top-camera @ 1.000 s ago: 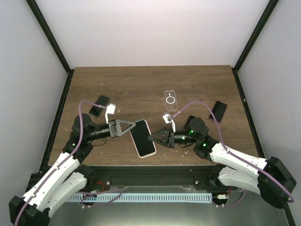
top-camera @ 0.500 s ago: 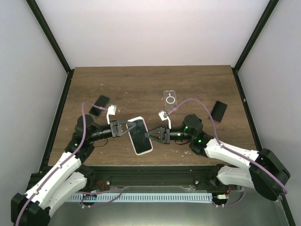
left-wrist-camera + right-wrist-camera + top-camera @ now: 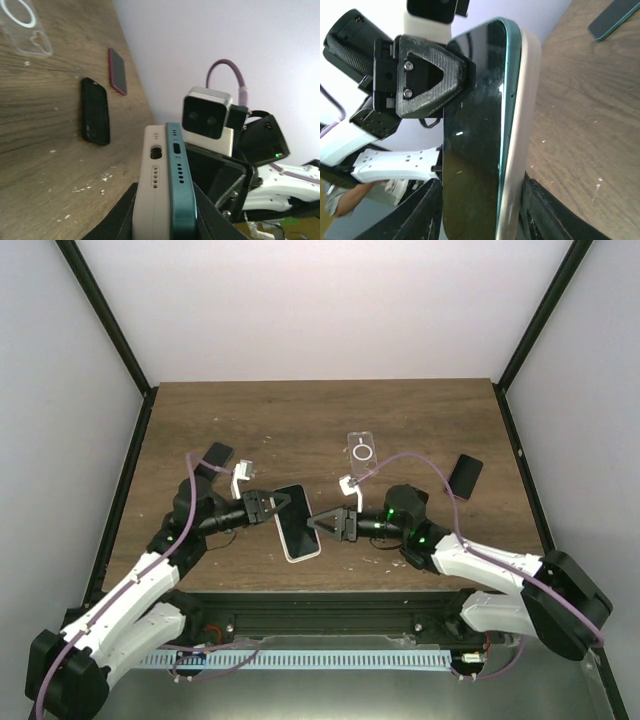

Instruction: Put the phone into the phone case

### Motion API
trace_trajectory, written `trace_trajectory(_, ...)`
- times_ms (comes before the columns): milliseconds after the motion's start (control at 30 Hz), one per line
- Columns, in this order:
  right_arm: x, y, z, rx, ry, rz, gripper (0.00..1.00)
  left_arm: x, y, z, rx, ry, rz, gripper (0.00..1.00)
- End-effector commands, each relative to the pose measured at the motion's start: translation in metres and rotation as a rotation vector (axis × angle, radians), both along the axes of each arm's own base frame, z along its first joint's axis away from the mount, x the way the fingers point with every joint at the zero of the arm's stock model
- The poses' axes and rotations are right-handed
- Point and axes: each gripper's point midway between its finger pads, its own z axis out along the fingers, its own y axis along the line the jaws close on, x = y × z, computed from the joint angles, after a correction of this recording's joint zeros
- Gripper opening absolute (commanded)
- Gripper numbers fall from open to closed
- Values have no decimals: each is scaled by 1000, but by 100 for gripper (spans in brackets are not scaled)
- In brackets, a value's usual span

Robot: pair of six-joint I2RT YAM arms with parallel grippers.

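A teal-edged phone lies face up against a white phone case, held off the table between both arms. In the left wrist view the phone's bottom edge and the case's edge stand side by side, and my left gripper is shut on the pair. My left gripper holds the far-left end. My right gripper is at the middle of the right long side. Its jaws stand open on either side of the dark screen and case.
A clear case with a white ring lies on the table behind. A dark phone lies at the right and another at the left. A black case lies on the table near the right arm.
The phone and case moved down and away from the near edge. My left gripper closed onto their end. My right gripper's jaws, shut before, opened around the right long side.
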Motion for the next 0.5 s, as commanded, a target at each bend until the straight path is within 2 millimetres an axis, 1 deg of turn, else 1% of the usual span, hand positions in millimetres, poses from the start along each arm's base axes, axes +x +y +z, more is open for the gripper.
trace_trajectory(0, 25, -12, 3, -37, 22, -156, 50, 23, 11, -2, 67, -33, 129, 20)
trace_trajectory(67, 31, -16, -8, -76, 91, -205, 58, 32, 14, -12, 92, -17, 171, 20)
trace_trajectory(100, 34, -19, -16, -99, 130, -232, 65, 38, 16, -18, 106, -6, 198, 20)
trace_trajectory(133, 36, -22, -23, -120, 172, -264, 73, 43, 18, -25, 118, 4, 225, 20)
trace_trajectory(167, 39, -26, -33, -144, 216, -298, 79, 48, 20, -29, 124, 9, 250, 20)
trace_trajectory(200, 40, -30, -42, -158, 255, -324, 82, 53, 21, -32, 122, 16, 270, 20)
trace_trajectory(233, 39, -31, -46, -153, 283, -335, 83, 57, 21, -33, 109, 18, 281, 20)
trace_trajectory(300, 35, -31, -50, -118, 340, -322, 86, 62, 16, -28, 71, 10, 278, 19)
trace_trajectory(367, 31, -30, -54, -83, 396, -306, 97, 65, 13, -19, 32, -4, 277, 19)
trace_trajectory(400, 30, -29, -55, -73, 416, -304, 99, 67, 11, -14, 19, -10, 280, 19)
trace_trajectory(467, 31, -27, -56, -64, 445, -303, 100, 69, 9, -6, -4, -25, 286, 19)
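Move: The left fingers already hold the phone and beige case together; their middle lies about 4 cm back and 3 cm right of the left hand, nearly level. From the right hand, already loosened beside the near part, it is about 3 cm left, neither ahead nor back. On the table, some 20 cm below, the clear case lies about 26 cm ahead and 18 cm right of the left hand, the black phone 23 cm ahead and 23 cm left of it. The left fingers keep their pinch on the phone and case at their far left edge, carrying them about 6 cm down and nearly as far forward while turning some 15 degrees counter-clockwise. The right fingers spread from less than half open to wide open and draw clear of the near part, the hand sinking about 6 cm, easing right and a little forward, turning clockwise and tipping down some 20 degrees. ##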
